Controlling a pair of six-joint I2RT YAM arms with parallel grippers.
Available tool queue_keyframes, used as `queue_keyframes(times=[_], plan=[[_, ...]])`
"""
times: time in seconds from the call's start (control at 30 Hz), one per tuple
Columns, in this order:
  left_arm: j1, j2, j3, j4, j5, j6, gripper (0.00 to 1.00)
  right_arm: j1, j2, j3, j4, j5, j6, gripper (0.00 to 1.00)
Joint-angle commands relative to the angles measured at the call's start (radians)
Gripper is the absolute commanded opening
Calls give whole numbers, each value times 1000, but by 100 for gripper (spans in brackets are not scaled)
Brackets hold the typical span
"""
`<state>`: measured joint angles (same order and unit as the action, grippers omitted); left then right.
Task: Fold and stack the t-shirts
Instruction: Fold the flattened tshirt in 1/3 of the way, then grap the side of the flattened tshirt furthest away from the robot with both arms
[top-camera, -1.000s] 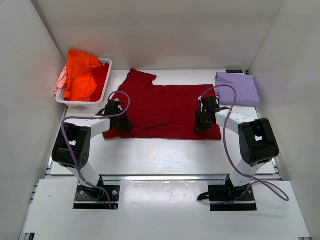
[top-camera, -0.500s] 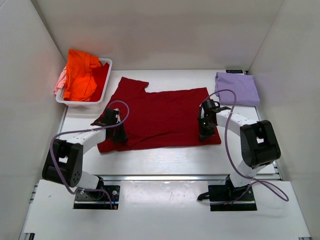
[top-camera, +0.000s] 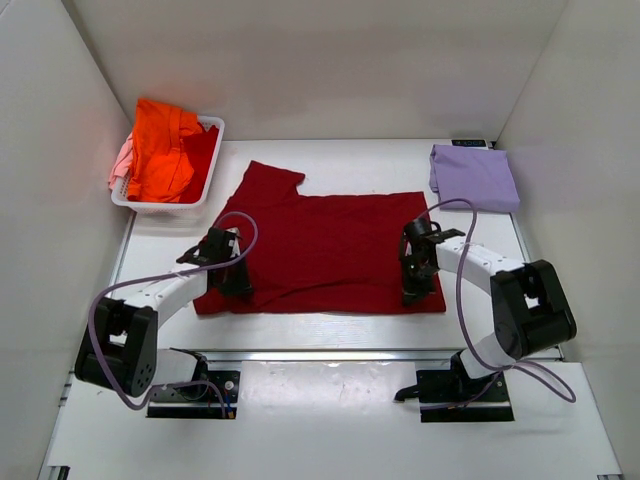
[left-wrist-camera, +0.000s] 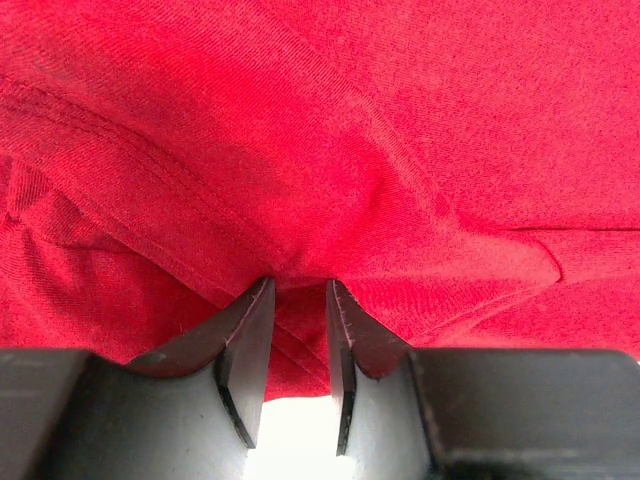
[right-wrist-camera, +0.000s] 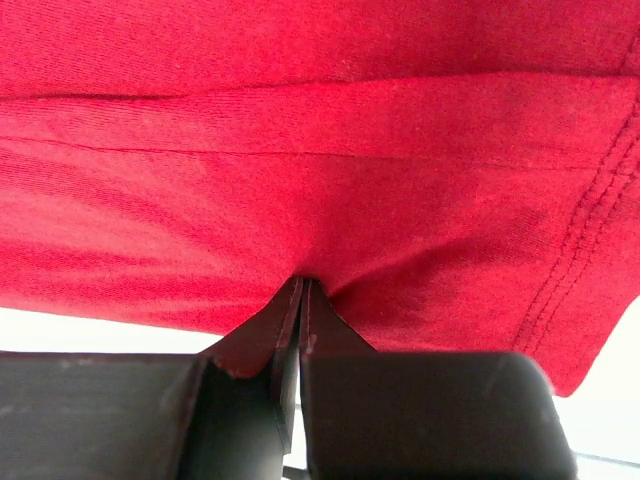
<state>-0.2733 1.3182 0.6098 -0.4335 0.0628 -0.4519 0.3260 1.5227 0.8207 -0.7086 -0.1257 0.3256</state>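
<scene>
A large dark red t-shirt (top-camera: 320, 240) lies spread flat on the white table, one sleeve pointing to the far left. My left gripper (top-camera: 237, 286) rests part open on its near left hem; in the left wrist view (left-wrist-camera: 298, 285) the jaws stand slightly apart with bunched red cloth (left-wrist-camera: 320, 150) between them. My right gripper (top-camera: 412, 292) is shut on the near right hem, and in the right wrist view (right-wrist-camera: 302, 282) its jaws are pressed together on the cloth (right-wrist-camera: 320, 170). A folded lavender t-shirt (top-camera: 475, 177) lies at the far right. Orange (top-camera: 160, 148) and pale pink (top-camera: 121, 160) t-shirts hang out of the basket.
The white slatted basket (top-camera: 213, 128) stands at the far left against the wall. White walls close in the table on the left, right and back. A strip of bare table (top-camera: 320, 330) runs between the shirt's near hem and the arm bases.
Both grippers have pulled the dark red shirt toward the near edge of the table, and it now lies flatter and more stretched out. The other shirts have not moved.
</scene>
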Motion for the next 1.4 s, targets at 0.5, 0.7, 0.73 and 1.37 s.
queue_keyframes(times=[0.5, 0.7, 0.73, 1.37], plan=[[12, -157, 272, -153, 78, 50, 42, -56, -159, 136, -193, 63, 9, 0], [26, 116, 554, -42, 32, 171, 45, -137, -171, 287, -48, 8, -74, 22], [31, 195, 620, -18, 22, 191, 45, -140, -159, 302, -14, -17, -72, 23], [131, 1148, 1671, -290, -120, 305, 74, -172, 85, 419, 115, -97, -160, 48]])
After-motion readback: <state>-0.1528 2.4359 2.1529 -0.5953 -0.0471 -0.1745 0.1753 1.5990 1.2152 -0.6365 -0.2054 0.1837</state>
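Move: The red shirt's far-left sleeve corner lies about 41 cm ahead of the left gripper and 2 cm to its right, practically at fingertip height. The white basket is roughly 38 cm ahead and 20 cm to the left of that gripper. From the right gripper, the shirt's far-right corner is some 34 cm ahead and 2 cm right, and the folded purple shirt about 38 cm ahead and 15 cm right. With both grippers' fingertips still on the red shirt, finish dragging it back 2–3 cm, then lift off. Bring the left gripper in an arc some 36 cm forward to its far-left sleeve corner, sinking and opening wide, fingers tipped 20 degrees further forward. Carry the right gripper up and forward over the shirt towards its far-right corner, opening halfway. ##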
